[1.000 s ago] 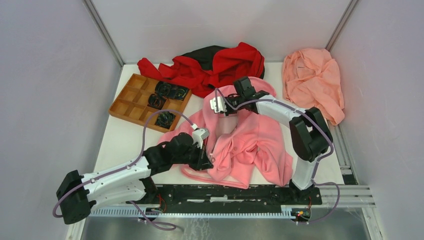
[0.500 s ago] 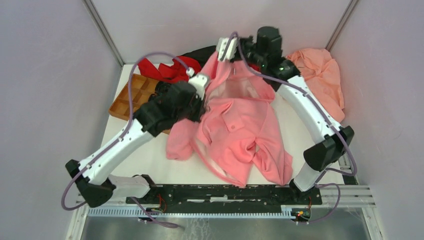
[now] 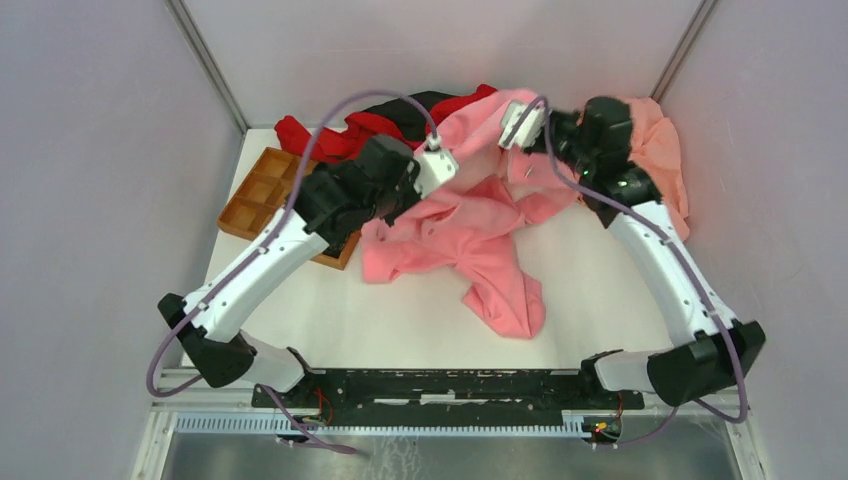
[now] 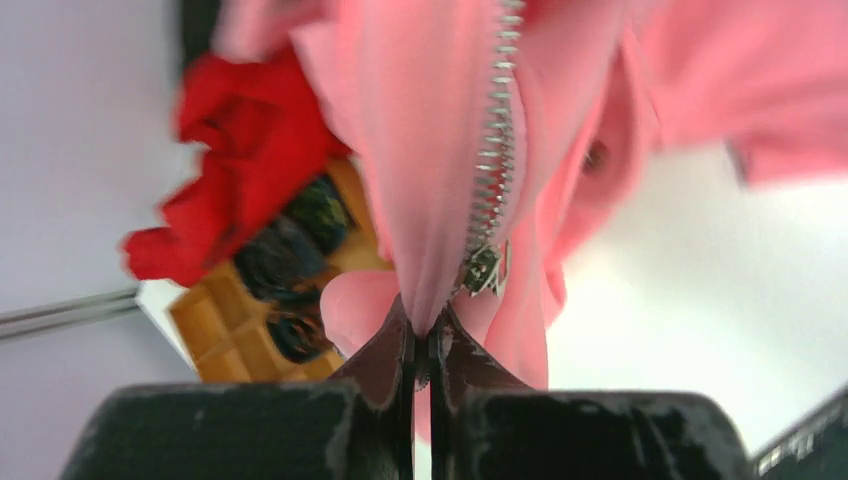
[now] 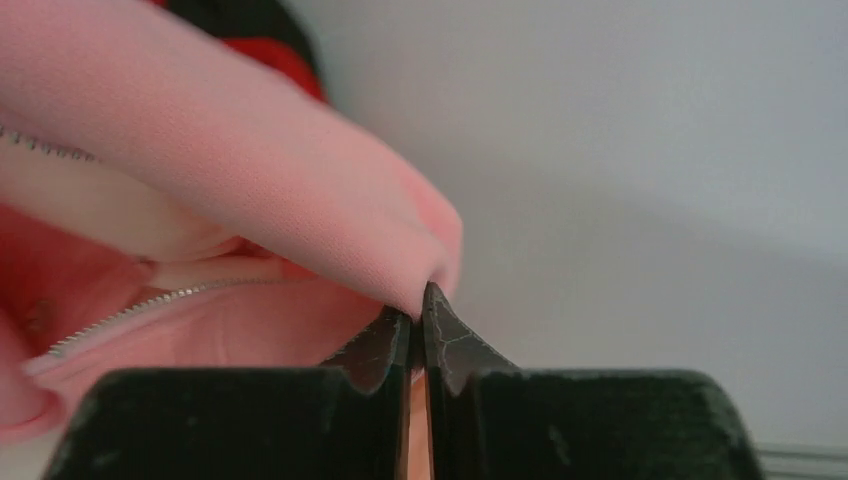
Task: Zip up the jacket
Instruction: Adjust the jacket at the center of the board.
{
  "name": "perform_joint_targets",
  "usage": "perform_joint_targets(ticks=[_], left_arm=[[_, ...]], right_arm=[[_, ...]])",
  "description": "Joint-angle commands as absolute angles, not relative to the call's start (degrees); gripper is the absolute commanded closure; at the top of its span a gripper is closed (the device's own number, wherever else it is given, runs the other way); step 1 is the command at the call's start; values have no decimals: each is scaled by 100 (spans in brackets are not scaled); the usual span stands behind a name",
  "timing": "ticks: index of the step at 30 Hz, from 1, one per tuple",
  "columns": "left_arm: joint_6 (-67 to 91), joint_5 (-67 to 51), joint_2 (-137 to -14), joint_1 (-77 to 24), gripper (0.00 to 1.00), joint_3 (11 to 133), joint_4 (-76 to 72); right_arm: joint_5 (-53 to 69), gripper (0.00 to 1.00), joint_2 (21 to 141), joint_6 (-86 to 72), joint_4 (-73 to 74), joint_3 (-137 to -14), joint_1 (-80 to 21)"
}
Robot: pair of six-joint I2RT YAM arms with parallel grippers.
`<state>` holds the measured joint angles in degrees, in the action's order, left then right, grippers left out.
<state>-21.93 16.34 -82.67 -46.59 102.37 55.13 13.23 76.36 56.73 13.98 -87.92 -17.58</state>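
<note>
The bright pink jacket [image 3: 480,240] is lifted at its top edge toward the back of the table, and its lower part trails on the white surface. My left gripper [image 3: 425,195] is shut on the jacket's front edge [image 4: 425,330], right beside the metal zipper pull [image 4: 483,270] and its row of teeth [image 4: 495,130]. Further right, my right gripper [image 3: 535,148] is shut on a fold of the same jacket [image 5: 418,305], with zipper teeth [image 5: 130,310] running off to its left. The two hold points stretch the cloth between them.
A red-and-black garment [image 3: 400,120] lies at the back behind the jacket. A salmon-peach cloth [image 3: 660,150] is heaped in the back right corner. A wooden compartment tray [image 3: 265,195] with dark coiled items sits at the left, under my left arm. Grey walls close in three sides.
My right gripper closed on the jacket. Both arms then rose and swung toward the back, dragging the jacket away from the near edge and stretching its top.
</note>
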Motion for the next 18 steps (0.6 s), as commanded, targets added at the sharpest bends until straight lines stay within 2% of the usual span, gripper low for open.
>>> perform_joint_targets(ticks=[1, 5, 7, 10, 13, 15, 18], left_arm=[[-2994, 461, -8234, -4622, 98, 8662, 5820], [-2793, 126, -8343, -4624, 98, 7696, 5616], [-2725, 33, -8322, -4623, 98, 7483, 5584], [-2693, -107, -8078, -4627, 98, 7157, 5314], [-2676, -175, -7769, -4617, 98, 6889, 5013], [-2646, -179, -7567, -4613, 98, 6747, 4882], [-2596, -142, -7400, -4612, 98, 6612, 4779]], right_arm=[[1540, 87, 8001, 5139, 1297, -7046, -1635], [1471, 57, 8575, 4338, 1248, -6720, -1626], [1799, 49, 8670, 4151, 1554, -6897, -1546], [2809, 34, 8342, 4219, 1869, -6949, -1303], [4099, 18, 7722, 4928, 2398, -6797, -1103], [4457, 13, 7362, 5302, 2663, -6579, -1095], [5028, 11, 7042, 6455, 3573, -6423, -1093]])
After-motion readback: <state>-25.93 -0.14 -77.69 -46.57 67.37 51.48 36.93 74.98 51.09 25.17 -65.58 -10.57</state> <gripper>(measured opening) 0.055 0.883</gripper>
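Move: Below and between the raised hands, the board's centre, where the jacket is being taken, lies about 31 cm under the left hand, 4 back and 8 to its right. From the right hand it is 16 cm back, 20 left and 41 down. The tray sits some 19 cm left and 6 ahead of the left hand. From the right hand, the red jacket is about 10 cm ahead and 27 left, the peach garment 2 ahead and 18 right. Swinging the jacket down onto the board, both hands drop fast: the left about 20 cm down and 8 back, tipping its fingers down and keeping its pinch beside the zip slider. The right plunges some 30 cm, tilting down about 45 degrees and opening wide to let go, then rises around 10 cm and draws back. ##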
